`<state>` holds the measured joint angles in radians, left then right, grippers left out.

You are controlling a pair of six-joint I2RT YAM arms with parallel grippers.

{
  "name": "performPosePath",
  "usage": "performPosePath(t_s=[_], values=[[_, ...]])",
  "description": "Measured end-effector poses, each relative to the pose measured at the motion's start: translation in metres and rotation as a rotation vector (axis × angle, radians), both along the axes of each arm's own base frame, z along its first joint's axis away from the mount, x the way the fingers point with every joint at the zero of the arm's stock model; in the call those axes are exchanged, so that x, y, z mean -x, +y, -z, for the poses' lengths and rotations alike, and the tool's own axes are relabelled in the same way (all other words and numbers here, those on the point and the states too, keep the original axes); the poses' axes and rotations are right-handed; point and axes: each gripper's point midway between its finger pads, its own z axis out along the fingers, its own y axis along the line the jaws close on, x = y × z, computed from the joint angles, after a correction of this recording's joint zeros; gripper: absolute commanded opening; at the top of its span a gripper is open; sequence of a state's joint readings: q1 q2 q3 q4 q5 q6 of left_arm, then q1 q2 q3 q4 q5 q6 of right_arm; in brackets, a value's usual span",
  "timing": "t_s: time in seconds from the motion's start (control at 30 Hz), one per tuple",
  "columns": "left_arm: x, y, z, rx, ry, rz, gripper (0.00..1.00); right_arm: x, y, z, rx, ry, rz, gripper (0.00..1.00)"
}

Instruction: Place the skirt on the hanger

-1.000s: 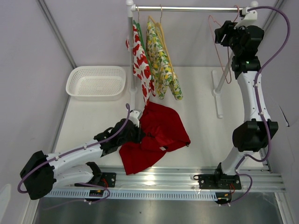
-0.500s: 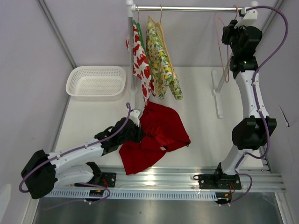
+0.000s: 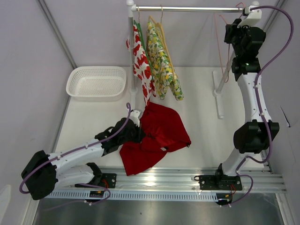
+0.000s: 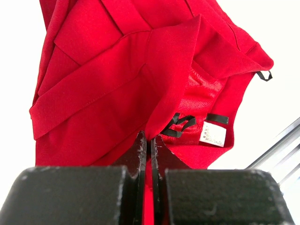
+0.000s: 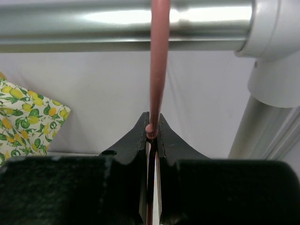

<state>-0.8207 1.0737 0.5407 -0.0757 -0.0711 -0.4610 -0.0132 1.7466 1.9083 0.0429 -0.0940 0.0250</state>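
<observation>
The red skirt [image 3: 161, 131] lies crumpled on the table near the middle front. My left gripper [image 3: 139, 133] is shut on its left edge. In the left wrist view a fold of the skirt [image 4: 117, 70] runs pinched between the jaws of the left gripper [image 4: 151, 140], with a white label showing to the right. The pink hanger [image 3: 221, 51] hangs from the right end of the rod [image 3: 192, 8]. High at the rod, my right gripper [image 3: 232, 29] is shut on it. The right wrist view shows the hanger's wire [image 5: 158, 61] clamped at the tips of the right gripper [image 5: 152, 125], just under the rod [image 5: 93, 18].
A white basket [image 3: 96, 80] sits at the back left. A fruit-print garment [image 3: 142, 61] and a lemon-print garment [image 3: 161, 61] hang on the left part of the rod. The rack's right post [image 3: 218, 89] stands by the right arm. A metal rail [image 3: 187, 178] runs along the near edge.
My right gripper has closed on the pink hanger's wire and shifted slightly right; the hanger has swung more edge-on. The left gripper and the skirt have not moved.
</observation>
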Motion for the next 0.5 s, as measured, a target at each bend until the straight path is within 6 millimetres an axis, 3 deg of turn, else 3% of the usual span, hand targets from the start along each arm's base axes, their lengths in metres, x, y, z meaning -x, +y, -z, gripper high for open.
performPosePath(t_s=[0.33,0.5], values=[[-0.004,0.0,-0.006,0.021,0.004,-0.003,0.0,0.045,0.001,-0.036,-0.024,-0.076,-0.003,0.0],[-0.006,0.0,-0.008,0.035,0.012,-0.004,0.0,0.079,0.003,-0.034,-0.053,-0.069,-0.01,0.0]])
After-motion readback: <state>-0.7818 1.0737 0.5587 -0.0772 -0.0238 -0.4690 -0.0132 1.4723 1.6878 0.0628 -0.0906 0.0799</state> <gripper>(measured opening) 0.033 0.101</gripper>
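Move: The right hand already pinches the pink hanger at its neck, the rail's right corner joint about 7 cm to its right, 4 cm ahead and 6 cm above. The lemon skirt hangs some 27 cm to its left, roughly level forward and 12 cm lower. The red skirt for the hanger lies about 33 cm back, 35 cm left and 44 cm below the right hand. From the left hand, still holding a fold, its middle is about 6 cm right, level forward, 6 cm down. Drawing the pink hanger back from the rail, the right hand comes about 8 cm towards the robot, speeding up as it goes; it climbs some 3.5 cm over the first half, then runs nearly level. Its fingers keep their pinch on the neck, fingertips still pointing forward. The left hand keeps its grip on the red skirt, nearly still. ##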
